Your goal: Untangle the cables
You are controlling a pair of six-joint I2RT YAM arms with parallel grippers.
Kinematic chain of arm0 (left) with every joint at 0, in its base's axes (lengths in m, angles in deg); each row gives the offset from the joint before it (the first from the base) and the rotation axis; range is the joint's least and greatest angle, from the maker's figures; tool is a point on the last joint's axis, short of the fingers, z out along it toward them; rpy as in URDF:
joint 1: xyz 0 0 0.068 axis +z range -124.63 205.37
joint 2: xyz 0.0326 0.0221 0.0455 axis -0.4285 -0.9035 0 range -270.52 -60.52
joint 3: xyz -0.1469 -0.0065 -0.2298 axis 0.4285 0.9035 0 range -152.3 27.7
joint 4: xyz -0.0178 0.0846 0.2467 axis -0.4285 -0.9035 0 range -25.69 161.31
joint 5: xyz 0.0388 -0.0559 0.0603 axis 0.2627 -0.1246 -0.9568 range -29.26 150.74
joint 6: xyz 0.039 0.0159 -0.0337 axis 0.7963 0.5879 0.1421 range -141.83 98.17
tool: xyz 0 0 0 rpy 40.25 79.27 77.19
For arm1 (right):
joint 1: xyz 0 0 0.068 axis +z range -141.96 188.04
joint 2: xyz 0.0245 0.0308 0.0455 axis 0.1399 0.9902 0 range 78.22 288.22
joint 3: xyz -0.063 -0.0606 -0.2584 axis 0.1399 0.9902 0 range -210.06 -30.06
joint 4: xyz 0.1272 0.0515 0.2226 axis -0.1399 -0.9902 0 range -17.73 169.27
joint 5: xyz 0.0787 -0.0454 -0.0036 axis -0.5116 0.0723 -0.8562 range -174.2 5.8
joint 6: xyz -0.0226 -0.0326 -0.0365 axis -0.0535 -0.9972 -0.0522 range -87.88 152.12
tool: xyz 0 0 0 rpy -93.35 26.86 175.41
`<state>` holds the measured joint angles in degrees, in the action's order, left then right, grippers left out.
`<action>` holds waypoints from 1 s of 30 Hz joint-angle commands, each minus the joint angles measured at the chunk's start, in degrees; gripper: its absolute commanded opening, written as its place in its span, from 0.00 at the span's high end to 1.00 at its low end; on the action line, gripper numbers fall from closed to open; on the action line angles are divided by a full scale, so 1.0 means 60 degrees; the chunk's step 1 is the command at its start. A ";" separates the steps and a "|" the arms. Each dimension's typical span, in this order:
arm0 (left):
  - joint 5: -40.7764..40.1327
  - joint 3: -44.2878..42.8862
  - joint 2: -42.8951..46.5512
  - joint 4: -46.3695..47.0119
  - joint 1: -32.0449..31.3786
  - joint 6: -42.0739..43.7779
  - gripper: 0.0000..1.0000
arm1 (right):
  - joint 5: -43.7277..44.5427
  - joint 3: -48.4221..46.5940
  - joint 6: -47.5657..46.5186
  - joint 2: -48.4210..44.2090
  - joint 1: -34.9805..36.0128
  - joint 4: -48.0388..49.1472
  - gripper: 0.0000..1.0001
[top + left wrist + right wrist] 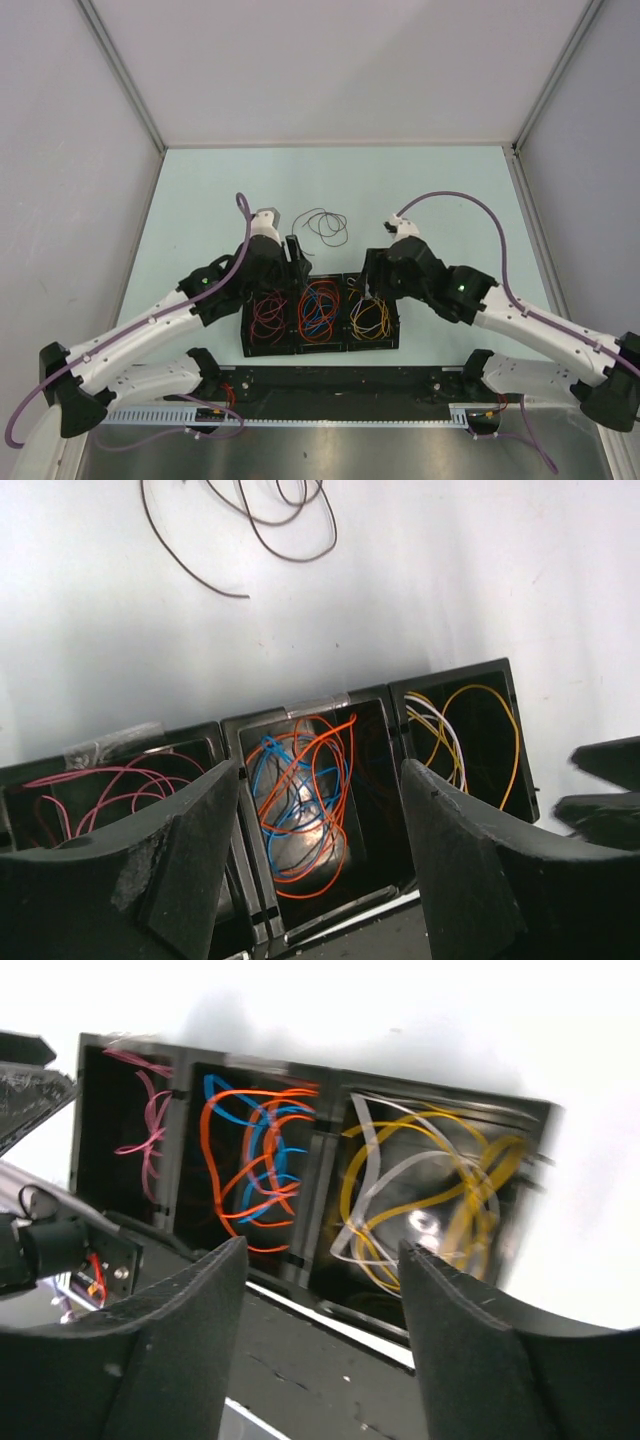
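Observation:
The cables lie sorted by colour in three black bins (246,325): pink and red cables (268,315) on the left, orange and blue cables (320,312) in the middle, yellow and white cables (370,318) on the right. A loose brown cable (322,226) lies curled on the table behind the bins. My left gripper (296,256) hangs over the back edge of the middle bin, open and empty (320,780). Open too, my right gripper (372,276) hovers over the right bin, nothing between its fingers (322,1255). The right wrist view is blurred.
The bins stand side by side just beyond a black base rail (340,385) between the arm bases. Grey walls enclose the pale table (200,200) on three sides. The brown cable (290,558) also shows at the top of the left wrist view.

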<state>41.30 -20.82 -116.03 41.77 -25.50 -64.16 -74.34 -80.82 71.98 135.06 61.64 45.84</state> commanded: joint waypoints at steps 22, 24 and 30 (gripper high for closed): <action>-0.1154 0.1273 0.2132 -0.0936 0.0276 -0.0065 0.29 | -0.3782 -0.1632 0.0608 0.5584 0.0207 0.5425 1.00; -0.1125 0.1318 0.2132 -0.0892 0.0276 -0.0021 0.29 | -0.3827 -0.1618 0.0536 0.5920 0.0002 0.5440 1.00; -0.1154 0.1332 0.2044 -0.0804 0.0319 0.0126 0.29 | -0.3725 -0.1618 0.0286 0.6551 -0.0116 0.5191 1.00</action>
<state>34.96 -13.01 -104.22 35.41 -24.04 -63.78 -95.97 -88.50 74.73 172.70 60.75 75.32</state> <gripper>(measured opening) 0.711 0.009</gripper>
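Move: The orange and blue cables in the box's middle compartment are about 14 cm to the left of my right hand, level with it front to back and roughly 16 cm below. The yellow and white cables lie nearly under that hand, 3 cm to its left, and the black cable some 22 cm farther out and 12 cm left. From my left hand, the orange and blue cables are about 4 cm back and 6 cm right, some 16 cm down. I sweep my empty right hand about 15 cm left, from over the yellow and white cables to the middle compartment, shutting the fingers fully on the way. Then I drop it mostly downward towards the orange and blue cables, 8 cm lower in all and slightly forward, turning some 15 degrees counter-clockwise and tipping down. My left hand clears the way, sliding left over the red cable, fingers open, and ending slightly lower. ##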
